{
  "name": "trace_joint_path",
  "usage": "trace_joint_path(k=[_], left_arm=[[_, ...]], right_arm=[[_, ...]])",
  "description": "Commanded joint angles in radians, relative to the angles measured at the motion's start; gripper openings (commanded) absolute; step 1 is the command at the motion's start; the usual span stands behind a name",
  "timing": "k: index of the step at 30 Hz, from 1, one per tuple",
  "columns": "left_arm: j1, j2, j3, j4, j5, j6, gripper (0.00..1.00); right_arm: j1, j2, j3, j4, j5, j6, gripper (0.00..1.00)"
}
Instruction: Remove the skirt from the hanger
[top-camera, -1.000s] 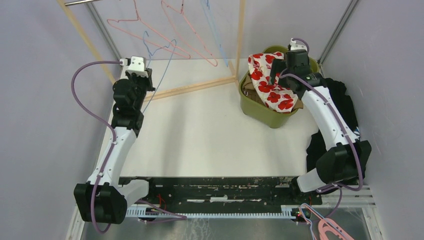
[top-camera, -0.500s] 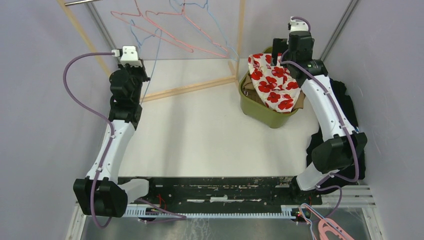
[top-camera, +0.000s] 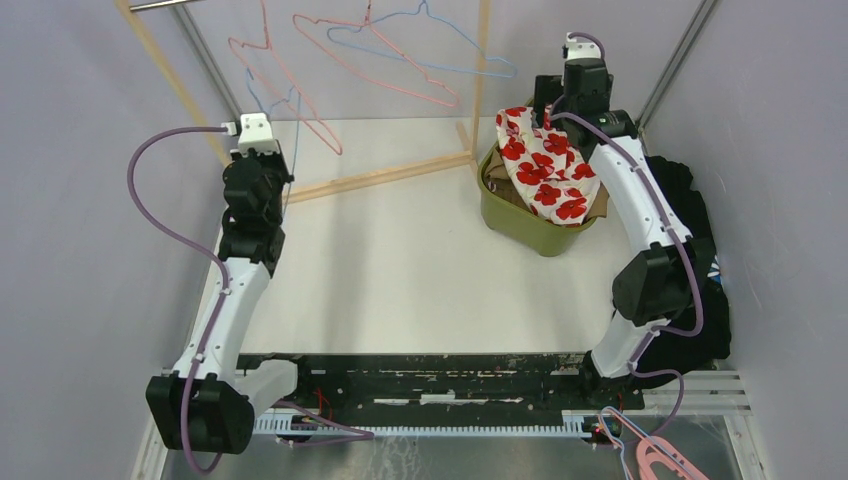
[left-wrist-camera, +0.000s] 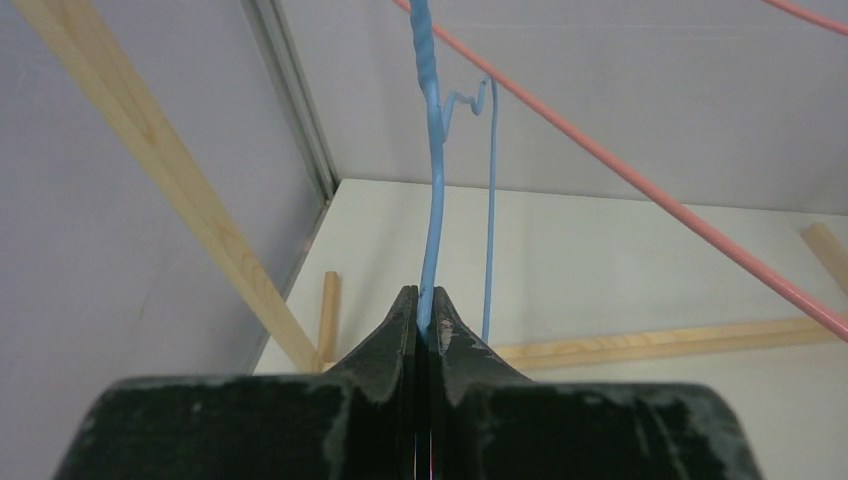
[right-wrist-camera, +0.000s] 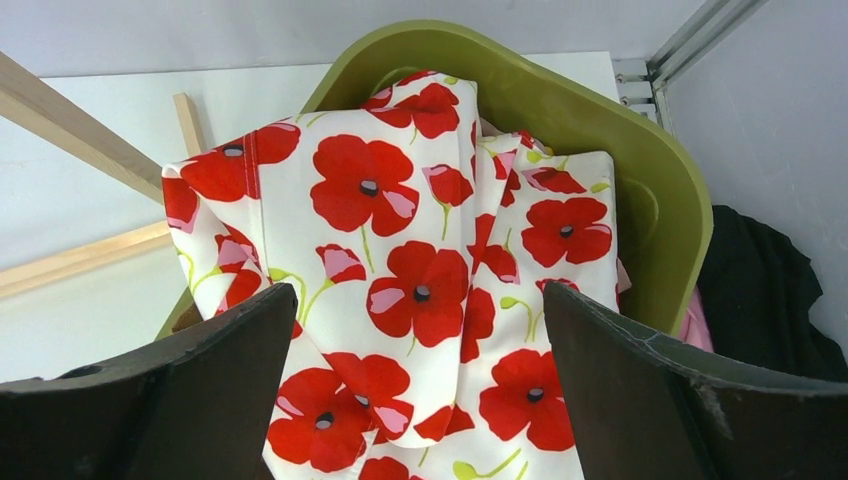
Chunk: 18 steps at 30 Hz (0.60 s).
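The skirt (top-camera: 548, 168), white with red poppies, lies draped over the olive-green basket (top-camera: 530, 228); in the right wrist view the skirt (right-wrist-camera: 430, 250) fills the basket (right-wrist-camera: 660, 200). My right gripper (top-camera: 548, 105) hovers above its far side, open, nothing between the fingers (right-wrist-camera: 420, 300). My left gripper (top-camera: 280, 160) stands at the far left, shut on the wire by the neck of a bare blue hanger (top-camera: 292, 110). The left wrist view shows the blue hanger (left-wrist-camera: 432, 200) pinched at the fingertips of the left gripper (left-wrist-camera: 428, 300). No cloth hangs on this hanger.
Pink hangers (top-camera: 370, 70) and another blue hanger (top-camera: 440, 55) dangle from the wooden rack (top-camera: 380, 175) at the back. A pink wire (left-wrist-camera: 640, 180) crosses near my left fingers. Black cloth (top-camera: 690, 210) is heaped by the right wall. Spare hangers (top-camera: 655, 455) lie at the near right.
The right gripper has lifted off the skirt and pulled back toward the far wall, staying open. The left gripper shifted left with the blue hanger; the hanging hangers have swung.
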Motion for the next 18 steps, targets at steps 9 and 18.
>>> trace_joint_path(k=[9, 18], left_arm=[[0.036, -0.031, -0.049, 0.081, -0.206, 0.083, 0.03], [0.053, 0.025, 0.082, 0.101, -0.168, 0.13, 0.03]], right_arm=[[-0.001, 0.03, 0.064, 0.058, -0.005, 0.007, 1.0], [-0.006, 0.044, 0.06, 0.064, -0.012, 0.018, 1.0]])
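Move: The left hand, fingers shut on the lower part of the empty blue hanger, has the rack's left post about 12 cm ahead and 8 cm to its left, level with it. The near pink hanger hangs some 10 cm ahead, 6 cm to the right and 8 cm higher. From the open right hand over the basket, that post lies roughly 55 cm to the left, level with it in reach and height. Still pinching the blue hanger, the left hand swings 5 cm left towards the post, dipping then rising. ##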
